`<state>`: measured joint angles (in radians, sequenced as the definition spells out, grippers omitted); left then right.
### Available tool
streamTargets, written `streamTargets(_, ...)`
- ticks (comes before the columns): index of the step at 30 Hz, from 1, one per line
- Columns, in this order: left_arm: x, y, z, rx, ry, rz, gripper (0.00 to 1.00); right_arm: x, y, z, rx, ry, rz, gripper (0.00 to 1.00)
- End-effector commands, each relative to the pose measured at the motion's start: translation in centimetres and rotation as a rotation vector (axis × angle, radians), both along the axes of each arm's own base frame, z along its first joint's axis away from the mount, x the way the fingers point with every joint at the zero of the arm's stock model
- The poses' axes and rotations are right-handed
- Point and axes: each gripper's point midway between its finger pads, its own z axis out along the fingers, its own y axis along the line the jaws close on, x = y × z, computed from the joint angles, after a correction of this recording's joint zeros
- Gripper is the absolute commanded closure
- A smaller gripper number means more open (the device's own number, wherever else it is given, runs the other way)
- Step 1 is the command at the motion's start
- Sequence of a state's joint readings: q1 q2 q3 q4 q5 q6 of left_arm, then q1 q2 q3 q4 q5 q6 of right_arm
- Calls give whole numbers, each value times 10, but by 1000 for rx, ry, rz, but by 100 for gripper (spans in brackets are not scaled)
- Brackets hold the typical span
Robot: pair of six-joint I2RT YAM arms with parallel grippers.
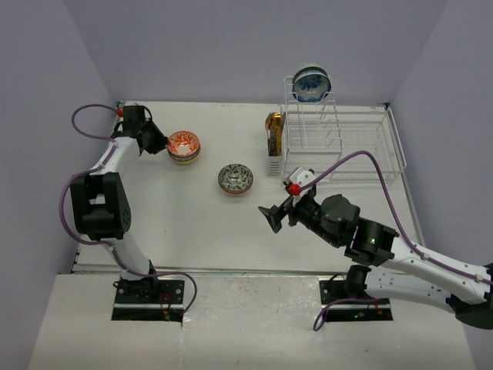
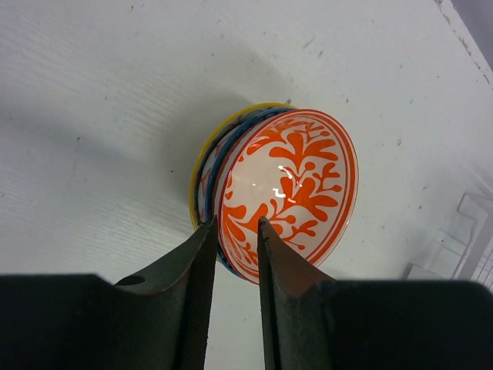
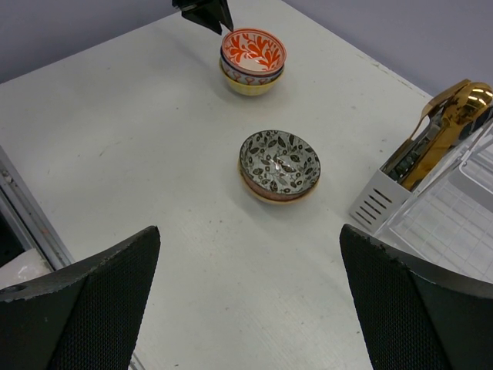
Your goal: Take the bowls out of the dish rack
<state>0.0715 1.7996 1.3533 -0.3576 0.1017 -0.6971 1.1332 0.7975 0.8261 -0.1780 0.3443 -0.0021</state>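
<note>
An orange-red patterned bowl (image 1: 183, 143) tops a small stack of bowls at the far left of the table; it also shows in the left wrist view (image 2: 289, 193) and the right wrist view (image 3: 253, 50). My left gripper (image 1: 159, 142) (image 2: 235, 223) is opening at that bowl's near rim, one finger inside and one outside. A grey leaf-patterned bowl (image 1: 235, 179) (image 3: 279, 163) sits on another bowl mid-table. A blue speckled bowl (image 1: 311, 83) stands upright in the white dish rack (image 1: 339, 146). My right gripper (image 1: 273, 218) (image 3: 250, 231) is wide open and empty, near the grey bowl.
A gold-brown utensil holder (image 1: 274, 135) (image 3: 439, 131) hangs in a white slotted caddy on the rack's left side. The rack's low wire basket (image 3: 454, 223) lies at the right. Grey walls enclose the table on three sides.
</note>
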Motion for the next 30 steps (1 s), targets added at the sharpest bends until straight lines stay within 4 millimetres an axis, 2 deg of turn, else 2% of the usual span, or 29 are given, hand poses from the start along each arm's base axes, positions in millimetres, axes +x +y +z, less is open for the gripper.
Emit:
streamTargets(1, 3, 4, 34, -4, -102, 5, 72, 1, 4, 9, 44, -9, 0, 1)
streamTargets(3, -2, 4, 36, -4, -107, 2, 71, 5, 1, 11, 64, 3, -37, 1)
streamTargets(4, -4, 3, 49, 3, -139, -7, 69, 8, -2, 12, 76, 9, -59, 1)
streamTargets(5, -9, 3, 51, 8, -143, -11, 63, 14, -7, 17, 100, 18, -89, 1)
streamTargets(6, -13, 3, 60, 15, -161, -18, 59, 17, -9, 21, 143, 47, -112, 1)
streamTargets(7, -22, 2, 82, 38, -205, -36, 55, 18, -8, 24, 165, 67, -108, 1)
streamTargets(8, -28, 2, 93, 49, -229, -43, 42, 22, -12, 34, 191, 89, -123, 1)
streamTargets(9, -38, 1, 97, 61, -240, -51, 34, 34, -20, 39, 242, 133, -179, 1)
streamTargets(10, -55, 1, 128, 83, -314, -60, 24, 40, -23, 43, 266, 157, -199, 1)
streamTargets(11, -66, 2, 138, 97, -341, -56, 6, 45, -21, 53, 297, 186, -197, 1)
streamTargets(12, -81, 2, 135, 107, -336, -52, 0, 60, -32, 60, 366, 225, -255, 1)
streamTargets(13, -102, 3, 163, 136, -417, -50, 0, 66, -36, 75, 420, 234, -261, 1)
streamTargets(14, -114, 4, 168, 149, -434, -45, 0, 82, -43, 77, 455, 266, -291, 1)
streamTargets(15, -128, 4, 164, 168, -432, -52, 0, 90, -47, 82, 525, 312, -321, 1)
streamTargets(16, -148, 0, 184, 180, -506, -66, 0, 98, -51, 88, 561, 323, -346, 1)
streamTargets(17, -157, -2, 188, 189, -528, -79, 0, 105, -56, 104, 613, 315, -362, 1)
streamTargets(18, -165, -6, 193, 198, -553, -110, 0, 123, -64, 104, 676, 338, -445, 1)
streamTargets(20, -185, -13, 195, 229, -578, -177, 0, 141, -78, 117, 783, 324, -516, 1)
streamTargets(21, -191, -13, 193, 243, -569, -188, 0, 153, -80, 116, 850, 355, -551, 1)
streamTargets(22, -200, -11, 189, 266, -550, -191, 0, 160, -83, 118, 888, 361, -566, 1)
streamTargets(23, -204, -9, 179, 271, -525, -183, 0, 171, -96, 123, 947, 362, -606, 1)
streamTargets(24, -212, -6, 177, 283, -527, -166, 0, 183, -99, 126, 1051, 397, -612, 1)
streamTargets(25, -214, -5, 174, 288, -537, -163, 0, 189, -102, 122, 1087, 428, -622, 1)
streamTargets(26, -215, -4, 153, 286, -509, -161, 0, 201, -116, 124, 1208, 465, -653, 1)
streamTargets(27, -216, -2, 149, 293, -523, -147, 0, 209, -122, 123, 1260, 483, -671, 1)
streamTargets(28, -219, 0, 148, 308, -536, -131, 0, 226, -128, 119, 1300, 486, -672, 1)
streamTargets(29, -220, 3, 134, 313, -511, -125, 0, 234, -128, 120, 1367, 522, -666, 1)
streamTargets(30, -222, 5, 132, 324, -517, -111, 0, 243, -130, 118, 1392, 537, -667, 1)
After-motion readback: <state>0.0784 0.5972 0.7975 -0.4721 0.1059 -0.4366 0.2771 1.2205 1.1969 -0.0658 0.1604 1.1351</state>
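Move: The blue-patterned bowl standing in the rack is my right hand's next thing: about 33 cm ahead, 13 cm to its right and roughly level with it. The green bowl leans just behind, some 3 cm farther out. The golden utensils lie about 31 cm ahead, 4 cm right and 15 cm lower. From my left hand, the orange bowl on its stack is only 6 cm to the right and 3 cm below; the black-patterned bowl is 26 cm right, 12 cm nearer me. I swing my wide-open right hand forward about 22 cm, rightward 13 and up some 8 towards the blue-patterned bowl, turning the fingers clockwise to point straight ahead and rolling the left side up by around 60 degrees. Meanwhile I open my left hand fully and draw it back about 22 cm off the orange bowl, rising 23 cm, then sinking 8, its fingers tipping up. ##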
